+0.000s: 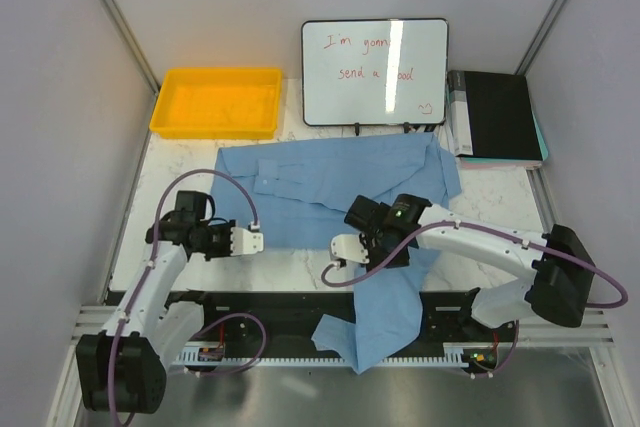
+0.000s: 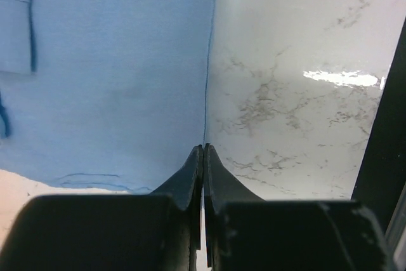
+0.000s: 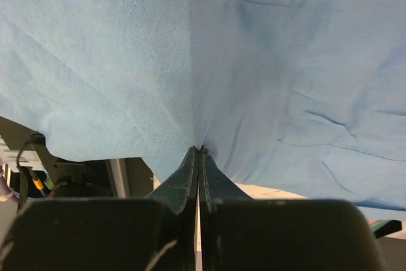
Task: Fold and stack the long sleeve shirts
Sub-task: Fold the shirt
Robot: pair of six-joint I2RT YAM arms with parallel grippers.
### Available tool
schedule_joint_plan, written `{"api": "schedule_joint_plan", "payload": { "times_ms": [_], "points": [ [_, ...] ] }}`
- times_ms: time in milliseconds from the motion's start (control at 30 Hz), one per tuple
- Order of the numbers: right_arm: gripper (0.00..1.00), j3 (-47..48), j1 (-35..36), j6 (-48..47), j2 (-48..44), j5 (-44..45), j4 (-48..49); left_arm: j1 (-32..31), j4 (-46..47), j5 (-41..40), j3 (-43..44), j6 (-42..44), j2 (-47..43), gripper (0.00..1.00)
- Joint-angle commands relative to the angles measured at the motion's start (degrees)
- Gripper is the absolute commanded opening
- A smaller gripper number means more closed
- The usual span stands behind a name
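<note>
One long sleeve shirt (image 1: 330,182), light blue, lies spread over the middle of the marble table (image 1: 175,172). One part of it hangs over the near edge between the arm bases. My left gripper (image 1: 256,240) is at the shirt's left edge. In the left wrist view its jaws are shut, with the shirt's hem (image 2: 207,61) running straight into the fingertips (image 2: 195,157). My right gripper (image 1: 345,247) is over the shirt's near middle. Its jaws are shut on a pinch of the blue cloth (image 3: 127,61), which puckers at the tips and is lifted.
A yellow plastic tray (image 1: 215,102) stands at the back left. A whiteboard with red writing (image 1: 375,72) leans at the back middle. A black book (image 1: 495,117) lies at the back right. Grey walls close in both sides.
</note>
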Motion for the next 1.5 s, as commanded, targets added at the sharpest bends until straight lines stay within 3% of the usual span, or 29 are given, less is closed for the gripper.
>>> {"api": "schedule_joint_plan", "payload": {
  "times_ms": [0,300,533,800,1167,1267,1300,1367,1467],
  "points": [
    [0.00,7.9,-7.3,-5.9,0.3,1.2,-2.9,0.6,-1.0,2.9,8.4,-5.6,5.2,0.02],
    [0.00,22.4,-18.0,-20.1,10.7,4.1,-4.4,1.4,5.6,4.4,23.3,-13.1,19.6,0.02],
    [0.00,33.4,-25.4,-28.0,22.1,5.6,-2.9,1.7,12.2,1.6,28.8,-14.7,30.4,0.02],
    [0.00,44.2,-26.9,-31.4,34.1,6.1,-1.3,1.9,15.7,-0.5,31.0,-16.2,38.6,0.02],
    [0.03,43.8,-27.1,-32.3,37.5,7.7,2.4,2.0,17.2,-1.9,29.4,-17.3,39.2,0.02],
    [0.36,43.8,-27.1,-29.7,35.8,6.1,0.5,2.0,17.2,-1.6,28.8,-17.0,38.2,0.02],
    [0.57,45.0,-27.5,-28.5,35.5,5.0,-0.3,2.0,17.2,-1.5,28.8,-17.0,38.0,0.02],
    [0.70,48.4,-28.9,-24.5,34.1,2.9,-3.0,1.9,17.3,-1.4,28.4,-16.8,37.8,0.02],
    [0.79,53.9,-33.5,-17.8,32.1,-4.8,-7.2,1.9,17.2,-2.1,28.1,-16.7,38.0,0.02]
  ]
}}
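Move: Ahead of the left hand, which already pinches the shirt's near edge by the left corner, the cuff of the folded far sleeve lies about 19 cm out, 7 cm right and 3 cm lower; the shirt's far edge is some 28 cm straight ahead. The right hand holds the near side at the root of the loose sleeve: the far sleeve's shoulder end is about 28 cm ahead, 3 cm right, 6 cm lower, and the loose cuff hangs roughly 18 cm back and 4 cm left. Swinging the shirt's near side forward over its body, both hands arc up about 5 cm and come down again, the right travelling some 26 cm towards the far sleeve's shoulder end, its fingertips tilting outward. The left goes about 17 cm towards the cuff, turning some 15 degrees counter-clockwise and keeping its pinch. Once forward, the right opens wide, lets go of the cloth and starts to rise. ##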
